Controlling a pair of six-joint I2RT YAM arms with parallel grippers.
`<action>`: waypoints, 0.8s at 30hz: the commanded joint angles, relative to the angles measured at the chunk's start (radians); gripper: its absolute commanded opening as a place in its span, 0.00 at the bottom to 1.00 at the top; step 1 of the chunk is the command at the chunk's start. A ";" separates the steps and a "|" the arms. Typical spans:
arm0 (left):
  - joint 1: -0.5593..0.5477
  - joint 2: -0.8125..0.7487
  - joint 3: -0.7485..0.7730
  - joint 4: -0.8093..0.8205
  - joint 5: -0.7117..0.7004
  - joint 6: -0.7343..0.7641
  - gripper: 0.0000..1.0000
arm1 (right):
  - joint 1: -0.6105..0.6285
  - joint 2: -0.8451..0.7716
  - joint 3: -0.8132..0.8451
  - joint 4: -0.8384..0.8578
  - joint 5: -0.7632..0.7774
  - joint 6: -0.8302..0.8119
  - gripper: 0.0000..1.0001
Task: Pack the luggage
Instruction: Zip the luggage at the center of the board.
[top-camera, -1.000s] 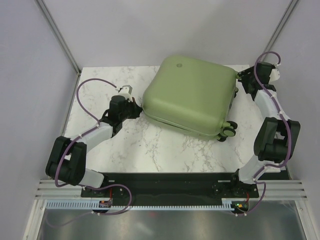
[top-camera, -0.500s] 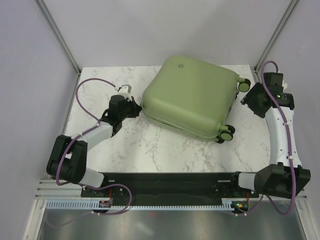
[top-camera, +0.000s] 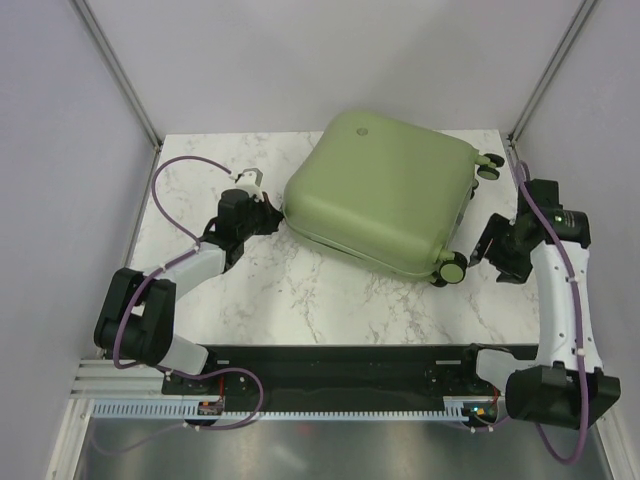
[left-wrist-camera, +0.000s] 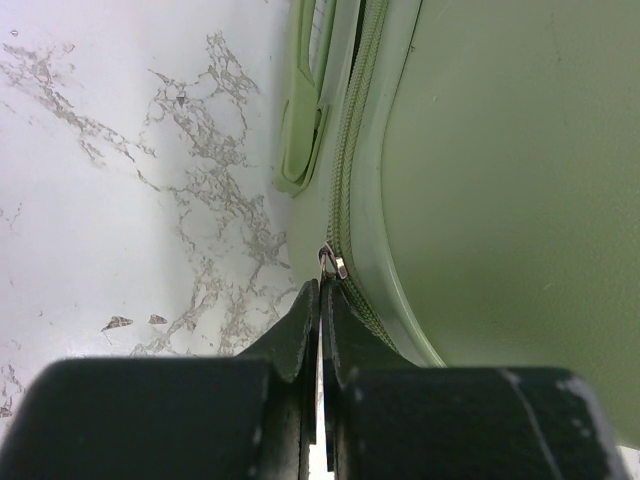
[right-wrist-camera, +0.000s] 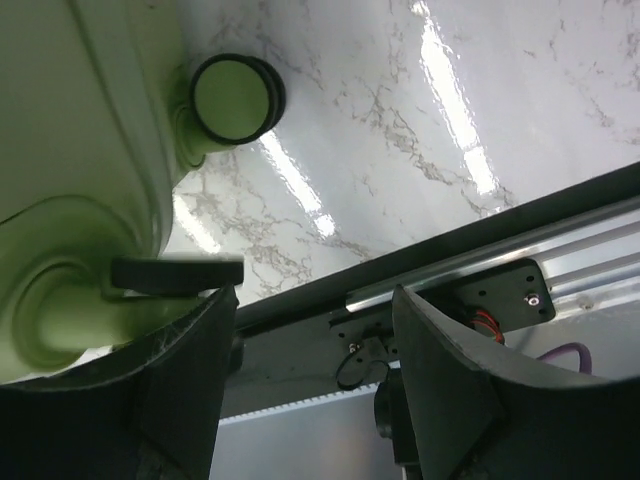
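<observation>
The luggage (top-camera: 380, 190) is a sage-green hard-shell suitcase lying closed on the marble table (top-camera: 320, 300). My left gripper (top-camera: 262, 212) is at its left corner. In the left wrist view that gripper (left-wrist-camera: 322, 288) is shut on the silver zipper pull (left-wrist-camera: 333, 263), with the shell (left-wrist-camera: 500, 180) to the right and a green side handle (left-wrist-camera: 305, 130) further along. My right gripper (top-camera: 488, 250) is open beside the near right wheel (top-camera: 452, 267). In the right wrist view it (right-wrist-camera: 312, 295) holds nothing. Its left finger (right-wrist-camera: 190, 360) is close under a wheel (right-wrist-camera: 175, 272).
A second wheel (top-camera: 488, 167) sticks out at the far right corner. The black base rail (top-camera: 340, 365) runs along the near edge. Metal frame posts (top-camera: 118, 75) and grey walls close in the table's sides and back.
My right arm has swung from the suitcase's far right corner toward the near side, down to the near wheel. The suitcase has turned slightly. The left gripper has stayed shut at the zipper.
</observation>
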 joint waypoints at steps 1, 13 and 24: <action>0.006 0.036 0.024 -0.004 -0.025 0.032 0.02 | 0.000 -0.065 0.131 -0.141 -0.027 -0.067 0.71; 0.006 0.026 0.015 -0.006 -0.025 0.029 0.02 | 0.015 -0.138 0.101 -0.040 -0.243 -0.170 0.67; 0.007 0.028 0.005 -0.006 -0.022 0.017 0.02 | 0.127 -0.244 -0.077 0.076 -0.257 -0.259 0.69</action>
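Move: The suitcase's near wheel, the caster on its near right corner, is about 8 cm to the right hand's left, some 3 cm ahead and a few centimetres lower. The far wheel stands roughly 28 cm ahead of that hand and 5 cm to its right; the suitcase's middle is about 20 cm ahead and 24 cm left. The zipper pull is right at the left hand's fingertips, with the near wheel about 38 cm to that hand's right, 13 cm back and 2 cm higher. The left gripper keeps the zipper pull pinched and stays still. The empty right gripper, wide open, rises about 8 cm beside the near wheel, then sinks most of that while sweeping some 6 cm left and drifting slightly back, turning roughly 20 degrees counter-clockwise and tilting its tips more forward, so that it ends just on the near side of the wheel. ##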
